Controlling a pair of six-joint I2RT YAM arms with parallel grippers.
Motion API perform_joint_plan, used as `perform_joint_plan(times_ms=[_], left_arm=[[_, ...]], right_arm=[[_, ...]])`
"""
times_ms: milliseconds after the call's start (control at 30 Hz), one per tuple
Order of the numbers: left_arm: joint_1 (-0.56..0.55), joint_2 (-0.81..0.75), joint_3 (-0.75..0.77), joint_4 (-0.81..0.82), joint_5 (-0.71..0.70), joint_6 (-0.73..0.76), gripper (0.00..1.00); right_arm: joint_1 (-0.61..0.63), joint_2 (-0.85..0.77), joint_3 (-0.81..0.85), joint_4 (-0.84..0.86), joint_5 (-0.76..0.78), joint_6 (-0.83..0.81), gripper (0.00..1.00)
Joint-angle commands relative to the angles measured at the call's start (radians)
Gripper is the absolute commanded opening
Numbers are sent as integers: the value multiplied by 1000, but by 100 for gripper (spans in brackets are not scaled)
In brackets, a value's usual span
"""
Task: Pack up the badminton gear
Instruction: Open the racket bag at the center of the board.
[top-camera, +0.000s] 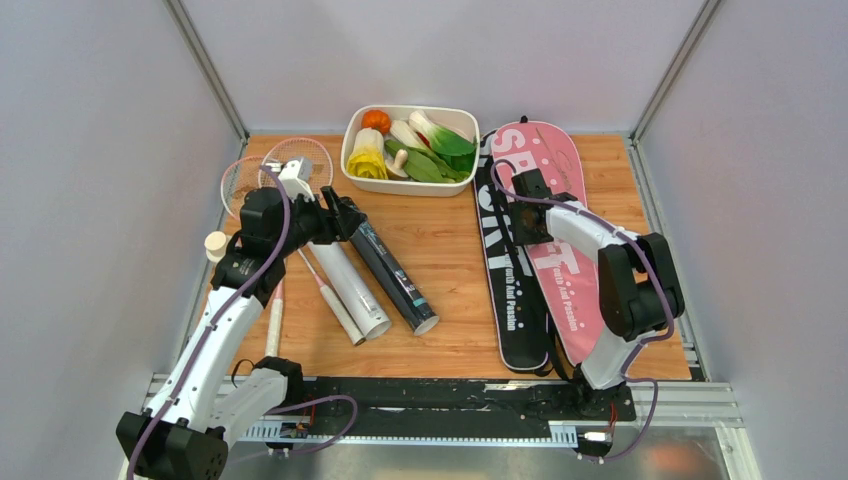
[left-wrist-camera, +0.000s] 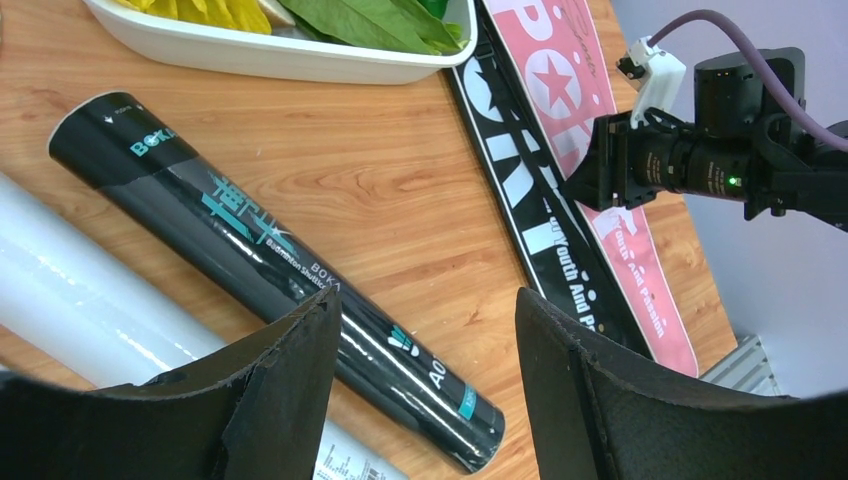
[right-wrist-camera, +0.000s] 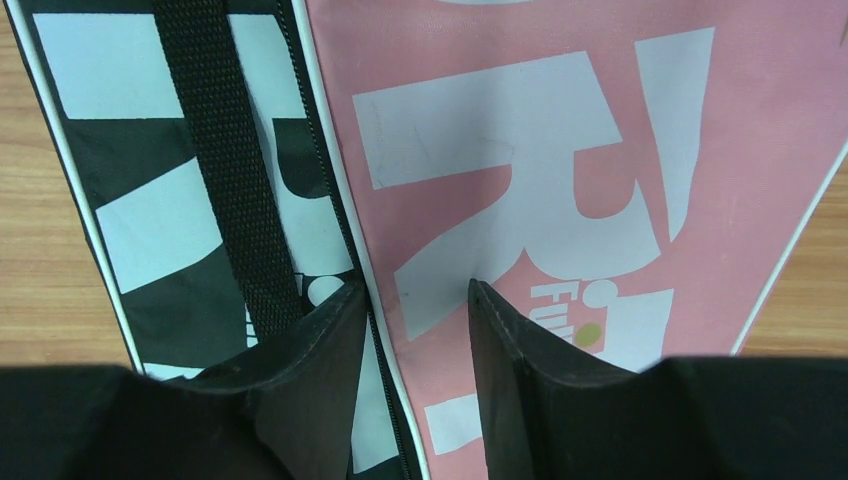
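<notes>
A black tube (top-camera: 395, 277) and a white tube (top-camera: 350, 290) lie side by side on the wooden table (top-camera: 450, 260). My left gripper (top-camera: 345, 212) hovers open over the black tube's (left-wrist-camera: 260, 250) far end, with nothing between its fingers (left-wrist-camera: 300, 380). A pink-framed racquet (top-camera: 272, 165) lies under the left arm, and a second racquet's handle (top-camera: 335, 305) rests beside the white tube (left-wrist-camera: 70, 300). The black cover (top-camera: 508, 270) and pink cover (top-camera: 560, 230) lie flat at the right. My right gripper (top-camera: 524, 232) stands low over their seam, jaws apart astride the pink cover's edge (right-wrist-camera: 400, 260).
A white tray (top-camera: 348, 150) of toy vegetables stands at the back centre. A small bottle with a cream cap (top-camera: 215, 245) sits at the left table edge. In the right wrist view a black strap (right-wrist-camera: 225, 160) runs along the black cover (right-wrist-camera: 130, 220). Grey walls enclose the table.
</notes>
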Motion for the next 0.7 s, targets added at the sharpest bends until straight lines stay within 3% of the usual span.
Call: perform_joint_plan(times_ms=[0,133,333,667], left_arm=[[-1,-13,-4,25,-2,24,71],[0,-8,-6,29,-2,20,71],[-1,-10,-13,27,-10,25,71],[-1,-12,-18,26,-13,6,71]], right_arm=[[-4,11,-22,49,22,-18,47],[-3,23,-32,55,32,-17,43],[-4,-22,-5,13,61,0,1],[-29,-187,128,-157,-19,57,0]])
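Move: Between the right hand's half-open fingers runs the white-piped left edge of the pink racket bag, level ahead-and-back, about 1 cm to the left and 1 cm below. A black strap lies some 4 cm to the left, on the black racket bag, whose middle is about 6 cm left and 2 cm back. From the left hand that pink edge lies roughly 38 cm to the right, 6 cm ahead and 23 cm lower. Sinking half a centimetre and easing just under 1 cm left, the right hand closes its fingers fully and pinches the pink racket bag's left edge between the tips. Then it lifts, quickening, to end some 4 cm above its start, the wrist barely turning and the grip kept. ##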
